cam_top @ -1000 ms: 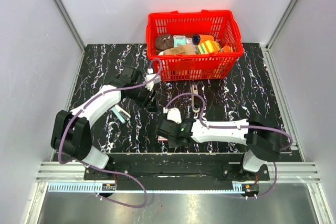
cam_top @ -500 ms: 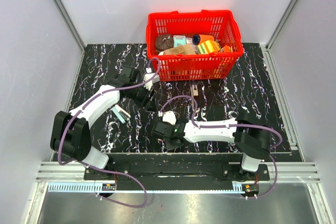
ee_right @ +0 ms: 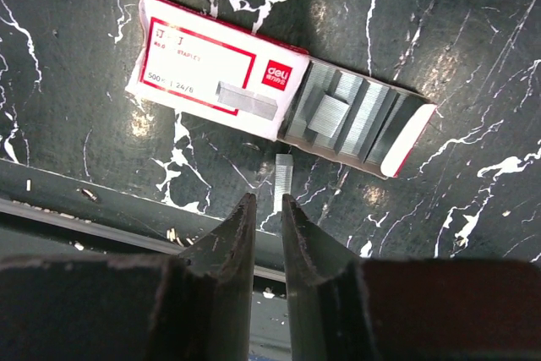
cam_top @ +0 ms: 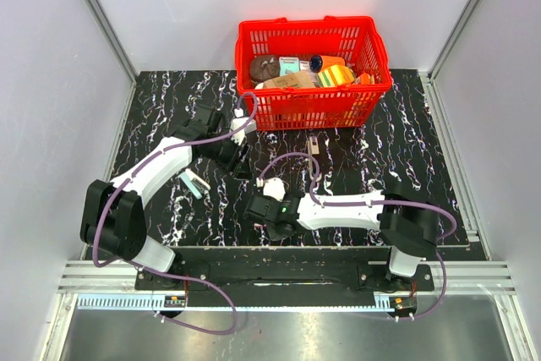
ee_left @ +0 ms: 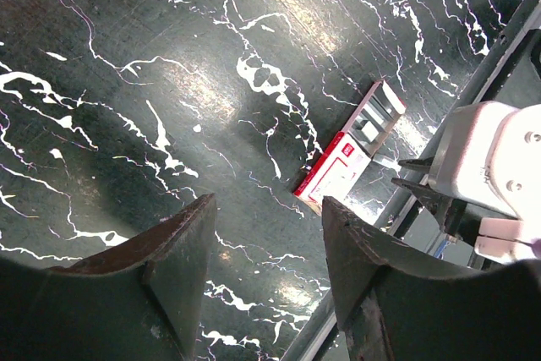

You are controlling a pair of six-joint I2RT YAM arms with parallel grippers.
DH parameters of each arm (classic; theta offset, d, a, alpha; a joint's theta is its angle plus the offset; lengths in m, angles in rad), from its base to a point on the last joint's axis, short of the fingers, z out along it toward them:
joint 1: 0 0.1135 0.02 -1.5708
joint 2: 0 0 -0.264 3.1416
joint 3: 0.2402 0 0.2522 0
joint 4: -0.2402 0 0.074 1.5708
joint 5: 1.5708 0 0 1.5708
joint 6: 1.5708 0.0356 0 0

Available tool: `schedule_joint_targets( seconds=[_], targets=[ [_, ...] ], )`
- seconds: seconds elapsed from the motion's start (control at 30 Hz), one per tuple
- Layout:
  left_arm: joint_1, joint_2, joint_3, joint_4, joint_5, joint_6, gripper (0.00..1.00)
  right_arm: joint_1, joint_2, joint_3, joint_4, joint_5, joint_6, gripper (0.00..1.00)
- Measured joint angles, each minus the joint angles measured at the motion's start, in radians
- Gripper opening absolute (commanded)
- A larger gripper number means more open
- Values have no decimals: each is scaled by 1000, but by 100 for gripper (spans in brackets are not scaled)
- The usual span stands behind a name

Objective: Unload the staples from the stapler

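Note:
In the right wrist view a short silvery strip of staples (ee_right: pixel 282 177) lies on the black marble table, just below a red-and-white staple box (ee_right: pixel 211 73). The box's tray (ee_right: pixel 355 116) is slid out and holds more staples. My right gripper (ee_right: pixel 268 200) hangs over the strip's near end, its jaws a narrow gap apart with nothing between them. In the top view the right gripper (cam_top: pixel 256 209) is low near the table's front edge. A small dark-and-silver object (cam_top: pixel 314 144), perhaps the stapler, lies below the basket. My left gripper (ee_left: pixel 266 209) is open and empty above the table.
A red basket (cam_top: pixel 314 107) full of assorted items stands at the back centre. A small white-and-teal object (cam_top: pixel 193 183) lies beside the left arm. The table's metal front edge (ee_right: pixel 101 200) runs close under the right gripper. The box also shows in the left wrist view (ee_left: pixel 347 154).
My right gripper has shifted a little to the left along the front edge, and its forearm has swung with it. The left arm has not moved.

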Motion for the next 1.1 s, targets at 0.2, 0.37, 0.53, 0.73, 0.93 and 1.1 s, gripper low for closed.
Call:
schedule_joint_targets(
  seconds=[0.2,0.37,0.53,0.73,0.93,1.1],
  targets=[
    [0,0,0,0,3,3,57,0,2,1,-20,14,3,24],
    [0,0,0,0,3,8,57,0,23,12,-30,14,2,22],
    [0,0,0,-1,3,11,57,0,26,13,-31,15,0,14],
    [0,0,0,-2,3,15,57,0,26,13,-33,15,0,10],
    [0,-1,0,-2,3,15,57,0,26,14,-36,15,-1,2],
    [0,-6,0,-2,3,19,57,0,26,14,-38,16,0,18]
  ],
)
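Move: The loose staple strip on the table lies practically at the right fingertips, its middle about 1 cm ahead, 1 cm right and 1 cm below, its near end between them. The staple box sits beyond it, some 5 cm ahead and 1 cm left. The strip on the box lid is about 4 cm ahead and 2 cm left, the strip in its tray about 4 cm ahead and 1 cm right. From the left hand, the loose strip is roughly 15 cm back, 8 cm right and 10 cm below. The right fingertips close almost shut on the near end of the loose staple strip and pinch it against the tabletop side of the box. Before that the hand eases to the right and then down, about half a centimetre each, tipping only slightly; it then stays put while the fingers shut. ##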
